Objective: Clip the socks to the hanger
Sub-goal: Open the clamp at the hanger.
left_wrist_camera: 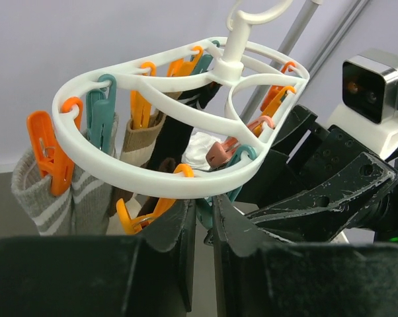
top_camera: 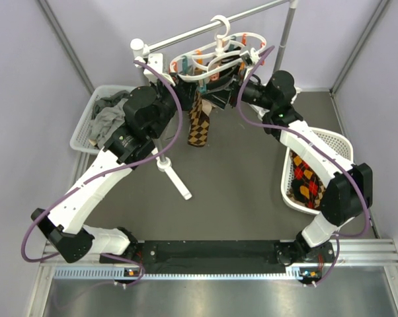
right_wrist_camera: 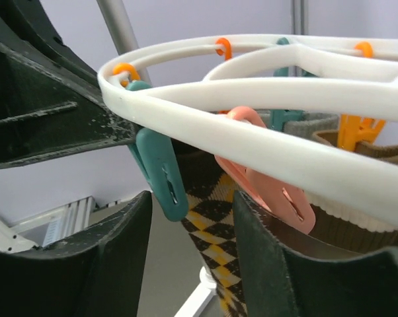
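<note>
The white hanger (top_camera: 220,45) hangs by its hook on the rail, with orange and teal clips round its ring (left_wrist_camera: 153,179). One argyle sock (top_camera: 199,122) dangles under it. My left gripper (left_wrist_camera: 204,209) reaches up from below the ring's near edge and is shut on a teal clip (left_wrist_camera: 211,212). My right gripper (right_wrist_camera: 192,205) comes in from the other side, jaws apart. A teal clip (right_wrist_camera: 160,173) and the hanging argyle sock (right_wrist_camera: 219,221) show between its fingers; I cannot tell whether it touches them. A pink clip (right_wrist_camera: 273,179) hangs beside its right finger.
Grey striped socks (left_wrist_camera: 50,198) and a brown sock (left_wrist_camera: 141,142) hang from other clips. A white basket (top_camera: 86,119) of grey socks sits at the left, and a basket (top_camera: 338,142) with more argyle socks (top_camera: 308,183) at the right. The rail stand's foot (top_camera: 176,178) crosses the table.
</note>
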Controlling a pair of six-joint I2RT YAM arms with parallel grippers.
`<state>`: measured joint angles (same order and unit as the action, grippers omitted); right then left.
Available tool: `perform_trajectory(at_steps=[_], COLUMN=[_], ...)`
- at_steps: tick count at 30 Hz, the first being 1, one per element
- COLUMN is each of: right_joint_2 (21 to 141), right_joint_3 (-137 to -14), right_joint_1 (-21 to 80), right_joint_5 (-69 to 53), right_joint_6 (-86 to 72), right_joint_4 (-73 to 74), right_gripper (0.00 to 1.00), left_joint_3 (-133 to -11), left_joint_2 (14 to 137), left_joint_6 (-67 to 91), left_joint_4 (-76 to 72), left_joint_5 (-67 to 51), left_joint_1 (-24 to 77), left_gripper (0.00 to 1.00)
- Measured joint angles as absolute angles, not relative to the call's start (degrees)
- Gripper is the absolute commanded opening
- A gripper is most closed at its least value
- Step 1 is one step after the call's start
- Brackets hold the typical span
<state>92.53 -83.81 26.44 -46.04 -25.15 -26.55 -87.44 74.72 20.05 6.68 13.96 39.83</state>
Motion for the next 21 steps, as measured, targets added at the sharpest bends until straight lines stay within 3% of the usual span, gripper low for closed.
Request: perform_trajectory(at_steps=[9, 12, 21], right_joint_2=[92.5, 92.5, 92.3], right_joint_3=[-84.4, -84.4, -84.4], right_joint_1=[26.4, 26.4, 27.0], right_joint_5=[-49.3, -50.3, -48.6], right_joint_6=[-28.0, -28.4, -26.6], right_joint_4=[-29.4, -29.6, -27.6], right_gripper=[0.14, 0.05, 0.0], left_joint_3=[-87.4, -87.5, -87.5], left_joint_2=[74.8, 74.9, 74.9], left_joint_6=[21.0, 21.1, 21.2], left_joint_4=[6.3, 5.8, 5.8], left_joint_5=[14.0, 14.2, 12.9], left_joint_1=[39.8, 39.7, 39.8], left_gripper=[0.04, 0.09, 0.58])
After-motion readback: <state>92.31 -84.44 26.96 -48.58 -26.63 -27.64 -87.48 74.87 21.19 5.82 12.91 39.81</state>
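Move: The teal clip under the hanger's near rim is still held between the left fingertips, right at that hand's point. From the right hand it lies about 1 cm back, 1 cm to the left and 1 cm up, near the mouth of its open fingers. The pink clip is some 5 cm farther out than the teal one and 2 cm to its right; an orange clip stands about 4 cm to the left of the teal one and 1 cm farther out. The teal clip passes from the left fingers to the right: the right hand draws back about 1.5 cm towards the clip, rising about 1 cm, while its open fingers shut and pinch the clip's lower part. Only once they have closed does the left hand, staying practically in place, open its fingers to roughly half and let go. ##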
